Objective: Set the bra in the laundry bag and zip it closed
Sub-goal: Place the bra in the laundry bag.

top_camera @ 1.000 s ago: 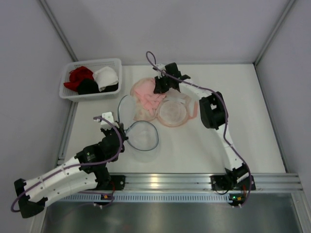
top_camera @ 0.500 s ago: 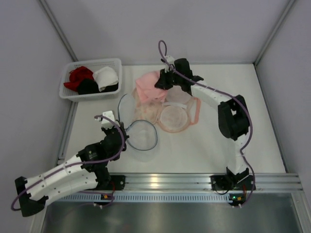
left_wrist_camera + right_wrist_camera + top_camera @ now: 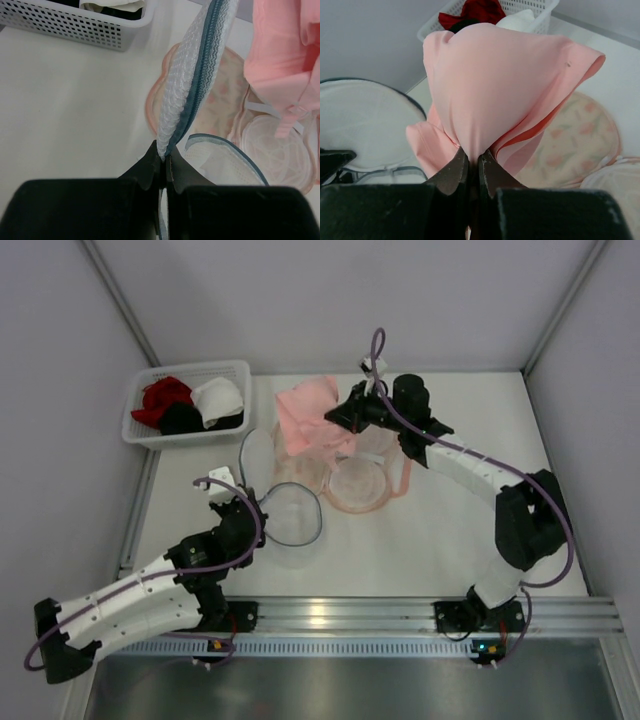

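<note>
The pale pink bra (image 3: 308, 415) hangs bunched above the table's far middle, with my right gripper (image 3: 347, 418) shut on its fabric; the right wrist view shows the bra (image 3: 495, 80) pinched between the jaws of that gripper (image 3: 474, 160). Below it the peach floral laundry bag (image 3: 358, 480) lies unzipped and spread open. My left gripper (image 3: 246, 508) is shut on a separate white mesh laundry bag with a grey-blue zip rim (image 3: 292, 512). In the left wrist view the mesh bag rises from the left gripper (image 3: 165, 157), with the floral panel (image 3: 225, 90) and bra (image 3: 285, 45) beyond.
A white slotted basket (image 3: 135, 405) at the far left holds red, black and white garments; it also shows as the basket (image 3: 65, 25) in the left wrist view. Grey walls close in the table on three sides. A metal rail (image 3: 400, 615) runs along the near edge.
My right gripper has lifted the bra off the floral bag and carried it up and to the right, the arm stretching out. The left gripper has stayed put, still gripping the mesh bag.
</note>
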### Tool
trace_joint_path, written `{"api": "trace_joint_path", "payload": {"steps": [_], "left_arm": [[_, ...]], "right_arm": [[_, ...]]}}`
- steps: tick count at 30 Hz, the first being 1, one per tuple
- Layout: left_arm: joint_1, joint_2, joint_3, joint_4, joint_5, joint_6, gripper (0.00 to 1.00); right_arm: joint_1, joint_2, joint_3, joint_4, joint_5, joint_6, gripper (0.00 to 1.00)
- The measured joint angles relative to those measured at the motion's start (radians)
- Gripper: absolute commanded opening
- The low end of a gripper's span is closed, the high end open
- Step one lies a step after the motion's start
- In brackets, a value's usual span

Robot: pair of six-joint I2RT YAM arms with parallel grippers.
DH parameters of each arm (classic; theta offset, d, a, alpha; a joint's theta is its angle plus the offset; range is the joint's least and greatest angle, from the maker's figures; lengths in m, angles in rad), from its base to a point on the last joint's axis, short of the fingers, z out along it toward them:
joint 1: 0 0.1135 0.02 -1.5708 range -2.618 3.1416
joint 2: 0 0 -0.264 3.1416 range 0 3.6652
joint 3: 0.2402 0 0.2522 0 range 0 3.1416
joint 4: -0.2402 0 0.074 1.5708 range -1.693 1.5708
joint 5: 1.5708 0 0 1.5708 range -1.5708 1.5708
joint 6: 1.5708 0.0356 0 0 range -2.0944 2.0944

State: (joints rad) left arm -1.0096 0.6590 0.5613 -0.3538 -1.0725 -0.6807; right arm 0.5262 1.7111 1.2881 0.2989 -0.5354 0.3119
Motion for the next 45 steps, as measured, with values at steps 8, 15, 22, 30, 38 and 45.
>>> {"api": "trace_joint_path", "payload": {"steps": [8,15,22,30,38,45], "left_arm": [[0.001,0.021,-0.001,0.032,-0.013,-0.028,0.0],[0.001,0.004,0.0,0.052,-0.011,-0.021,0.0],[0.001,-0.014,-0.001,0.058,0.026,-0.045,0.0],[0.001,-0.018,-0.002,0.059,0.045,-0.049,0.0],[0.001,-0.038,-0.002,0.06,0.048,-0.047,0.0],[0.002,-0.037,-0.007,0.062,0.097,-0.054,0.0]], "right_arm": [[0.071,-0.259,-0.189,-0.041,-0.005,-0.011,0.0],[0.2,-0.385,-0.228,-0.203,0.014,-0.103,0.0],[0.264,-0.38,-0.306,-0.272,0.093,-0.084,0.0],[0.371,-0.189,-0.159,-0.434,0.209,-0.138,0.0],[0.382,-0.171,-0.124,-0.632,0.177,-0.234,0.0],[0.444,0.021,0.084,-0.67,0.179,-0.203,0.0]]}}
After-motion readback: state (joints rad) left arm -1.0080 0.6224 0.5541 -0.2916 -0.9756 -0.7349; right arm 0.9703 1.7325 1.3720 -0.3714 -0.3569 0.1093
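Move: The laundry bag's open mouth is about 17 cm back, 10 cm left and 12 cm below the right gripper, which holds the bra; its raised lid stands some 10 cm back and 16 cm left of that gripper. The floral pouch's mesh half lies on the table about 3 cm back, 4 cm right and 25 cm below. From the left gripper, pinching the bag's rim, the mouth is about 6 cm right, level fore-and-aft and 6 cm below. Swing the right gripper back about 19 cm towards the bag, lifting slightly on the way, then sink it to about 11 cm below its start and finish with a push left of some 5 cm to the mouth beneath the lid. Dip its fingertips about 30 degrees, turning counter-clockwise, and stay shut on the bra. Keep the left gripper pinching the rim, easing slightly right. ##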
